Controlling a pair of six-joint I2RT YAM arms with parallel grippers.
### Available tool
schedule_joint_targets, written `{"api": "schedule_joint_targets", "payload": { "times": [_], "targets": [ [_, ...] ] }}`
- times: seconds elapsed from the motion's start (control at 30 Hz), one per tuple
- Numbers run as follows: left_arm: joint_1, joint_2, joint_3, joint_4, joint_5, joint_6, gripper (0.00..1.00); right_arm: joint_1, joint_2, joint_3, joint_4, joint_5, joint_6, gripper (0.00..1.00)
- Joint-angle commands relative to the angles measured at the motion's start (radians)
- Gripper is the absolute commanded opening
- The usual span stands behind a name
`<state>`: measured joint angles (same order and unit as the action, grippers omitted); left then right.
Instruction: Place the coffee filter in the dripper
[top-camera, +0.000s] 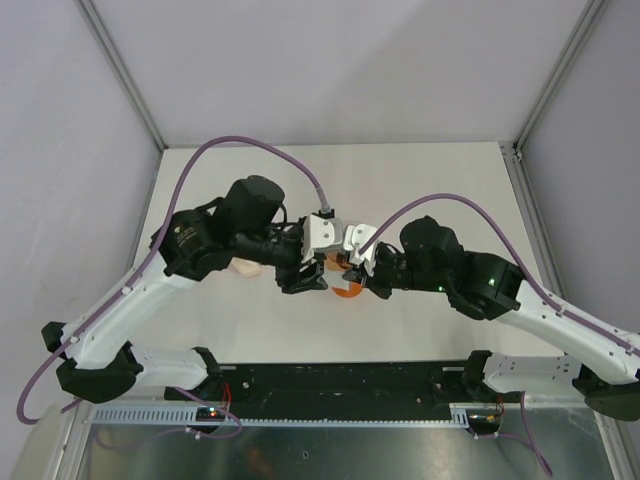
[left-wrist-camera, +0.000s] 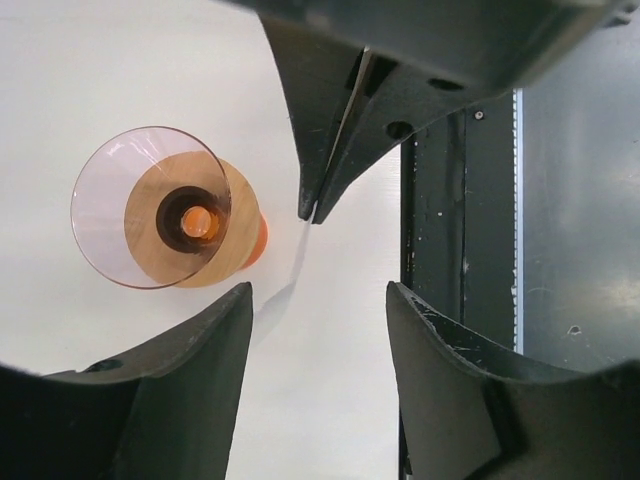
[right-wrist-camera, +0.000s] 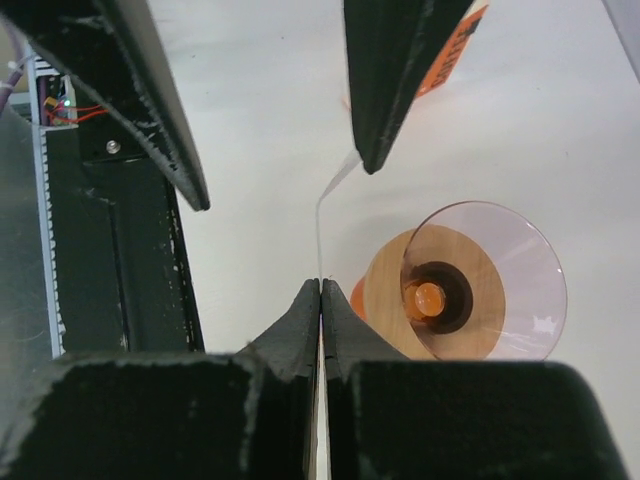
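The dripper is a translucent pinkish cone with a wooden collar, standing upright on the white table; it also shows in the right wrist view and as an orange spot between the arms. The coffee filter is a thin white sheet seen edge-on, pinched in my shut right gripper above the dripper. My left gripper stands open facing it, the filter's free edge reaching between its fingers. Seen from above, both grippers meet over the dripper. The dripper's cone is empty.
A cream stack of folded filters lies partly under the left arm. The black base rail runs along the table's near edge. An orange tag shows behind the left finger. Enclosure walls surround the table.
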<state>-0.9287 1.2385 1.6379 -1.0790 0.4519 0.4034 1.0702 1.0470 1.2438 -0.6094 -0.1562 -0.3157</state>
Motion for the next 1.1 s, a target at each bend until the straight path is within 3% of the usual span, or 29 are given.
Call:
{"api": "schedule_joint_targets", "payload": {
  "times": [0.0, 0.23, 0.43, 0.57, 0.7, 0.73, 0.93, 0.97, 1.0, 1.07],
  "targets": [
    [0.008, -0.031, -0.007, -0.018, 0.063, 0.074, 0.61, -0.007, -0.026, 0.028, -0.001, -0.111, -0.053, 0.0],
    [0.01, -0.035, -0.027, -0.038, 0.088, 0.111, 0.59, -0.006, -0.035, 0.028, -0.007, -0.179, -0.095, 0.0],
    [0.01, -0.034, -0.044, -0.045, 0.081, 0.124, 0.38, -0.008, -0.037, 0.028, 0.002, -0.183, -0.097, 0.0],
    [0.009, -0.032, -0.041, -0.047, 0.09, 0.123, 0.08, -0.01, -0.037, 0.028, 0.002, -0.177, -0.097, 0.0],
    [0.01, -0.03, -0.036, -0.046, 0.1, 0.093, 0.01, -0.03, -0.037, 0.027, 0.007, -0.15, -0.063, 0.03],
    [0.009, -0.027, -0.028, -0.042, 0.093, 0.08, 0.0, -0.043, -0.039, 0.025, 0.012, -0.147, -0.042, 0.09],
    [0.011, -0.018, 0.079, 0.017, 0.001, 0.007, 0.0, -0.202, -0.133, -0.121, 0.165, -0.248, 0.082, 0.71],
    [0.011, -0.015, 0.11, 0.022, 0.003, 0.008, 0.0, -0.24, -0.153, -0.142, 0.192, -0.284, 0.107, 0.85],
    [0.011, -0.013, 0.137, 0.026, 0.011, 0.009, 0.0, -0.287, -0.173, -0.164, 0.229, -0.339, 0.127, 0.92],
    [0.011, -0.007, 0.191, 0.029, 0.062, 0.002, 0.0, -0.362, -0.203, -0.192, 0.295, -0.444, 0.172, 0.98]
  ]
}}
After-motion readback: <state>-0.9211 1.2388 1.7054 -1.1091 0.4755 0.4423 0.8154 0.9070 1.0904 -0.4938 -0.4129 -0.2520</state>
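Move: The coffee filter, still held in the shut right gripper, has its middle about 3 cm to the right of the left hand, 1 cm ahead and 1 cm below; from the right hand it lies some 2 cm left and 1 cm ahead. The dripper stands on the carafe about 10 cm ahead of the left hand, 5 cm right and 14 cm lower. The filter pack lies roughly 18 cm left of the left hand, 17 cm ahead, 28 cm below. Draw the right hand back about 2.5 cm, swinging the held filter some 10 degrees counter-clockwise, while the open left gripper eases down and back about 2 cm; pinch the filter's edge with the left fingers. Then open the right fingers wide, let go of the filter, and take that hand forward and right about 5 cm as the left lifts it some 3.5 cm. ##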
